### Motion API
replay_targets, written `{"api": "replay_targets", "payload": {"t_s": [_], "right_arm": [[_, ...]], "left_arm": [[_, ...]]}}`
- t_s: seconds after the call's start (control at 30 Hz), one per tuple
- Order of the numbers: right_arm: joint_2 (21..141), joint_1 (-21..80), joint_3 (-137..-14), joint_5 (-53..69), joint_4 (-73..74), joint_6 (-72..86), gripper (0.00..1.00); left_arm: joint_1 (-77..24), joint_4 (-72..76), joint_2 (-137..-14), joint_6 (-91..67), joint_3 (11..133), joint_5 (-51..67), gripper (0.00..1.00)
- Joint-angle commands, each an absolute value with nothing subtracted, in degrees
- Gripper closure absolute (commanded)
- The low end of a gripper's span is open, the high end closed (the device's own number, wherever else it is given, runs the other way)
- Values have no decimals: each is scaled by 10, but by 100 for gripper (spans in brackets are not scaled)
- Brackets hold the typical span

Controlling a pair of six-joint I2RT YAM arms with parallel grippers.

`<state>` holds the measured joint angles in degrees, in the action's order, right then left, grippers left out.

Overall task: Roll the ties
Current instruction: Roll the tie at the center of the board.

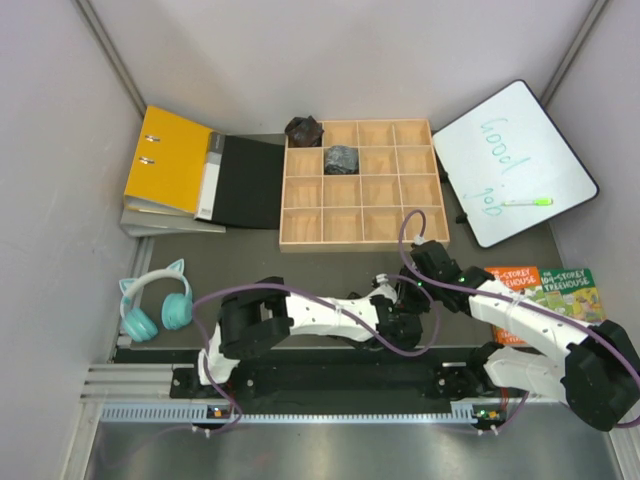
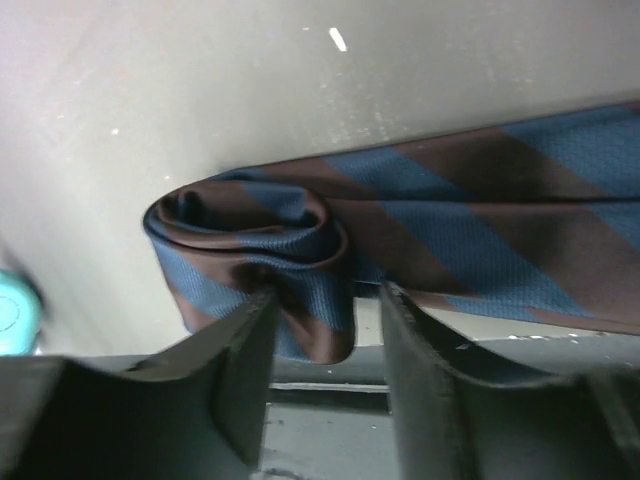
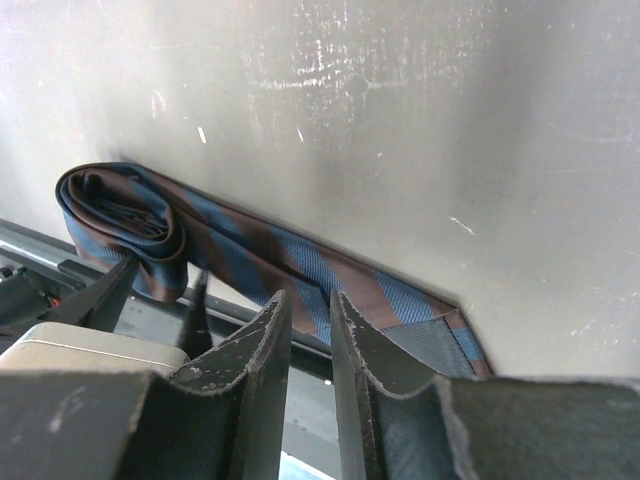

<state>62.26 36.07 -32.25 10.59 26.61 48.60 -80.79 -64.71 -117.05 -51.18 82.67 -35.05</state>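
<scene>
A blue-and-brown striped tie [image 2: 470, 220] lies along the table's near edge. Its left end is wound into a loose coil [image 2: 250, 235]. My left gripper [image 2: 325, 295] is open, and the coil's lower fold hangs between its fingers, touching only the left one [image 2: 250, 330]. My right gripper [image 3: 310, 300] sits further along the flat part of the tie [image 3: 330, 275], jaws a narrow gap apart, tips at the tie's near edge. From above, both grippers [image 1: 393, 318] [image 1: 412, 290] meet and hide this tie. A greyish rolled tie [image 1: 341, 158] sits in a tray cell. A brownish-black one [image 1: 303, 129] rests at the tray's back-left corner.
The wooden grid tray [image 1: 300, 240] stands mid-table. At back left are a yellow binder [image 1: 168, 158] and a black folder cover [image 1: 250, 180]. A whiteboard [image 1: 515, 160] with a green marker [image 1: 527, 201] is at right. Teal headphones [image 1: 155, 300] lie left, books [image 1: 540, 285] right. A metal rail [image 1: 330, 385] runs along the near edge.
</scene>
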Motion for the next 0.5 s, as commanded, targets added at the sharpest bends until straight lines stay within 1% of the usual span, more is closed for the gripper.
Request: {"api": "replay_targets", "payload": {"t_s": [0.0, 0.17, 0.3, 0.47], "right_arm": [[610, 359, -334, 116, 235, 489, 77], [610, 359, -334, 120, 231, 492, 77], [608, 359, -337, 129, 226, 494, 77], [606, 359, -337, 153, 207, 499, 72]], "left_arm": [[-801, -561, -1137, -496, 817, -320, 48], [-788, -552, -1119, -497, 816, -313, 40], [-772, -525, -1075, -490, 789, -278, 30], [-730, -451, -976, -474, 730, -217, 27]]}}
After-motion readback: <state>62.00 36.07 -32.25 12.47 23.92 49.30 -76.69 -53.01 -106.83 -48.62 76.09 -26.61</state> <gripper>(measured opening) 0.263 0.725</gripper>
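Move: The rolled part of the tie stands right at the left gripper, its middle about 2 cm to the left, 1 cm ahead and 1 cm lower, with its right end between the open fingers. The tie's flat loose end stops some 11 cm to the hand's right, level with it and 2 cm lower; the wooden tray's middle is roughly 31 cm straight ahead. From the right gripper the roll lies about 9 cm left, 4 cm back and 4 cm down. Spread the left fingers further, from about half to nearly three-quarters open, leaving the tie roll ungripped between or below them. Meanwhile swing the fingertips about 2 cm to the right, towards the tie's loose end, tilting the wrist some 15 degrees so its left side dips, then lift 1.5 cm as the sideways travel stops. ##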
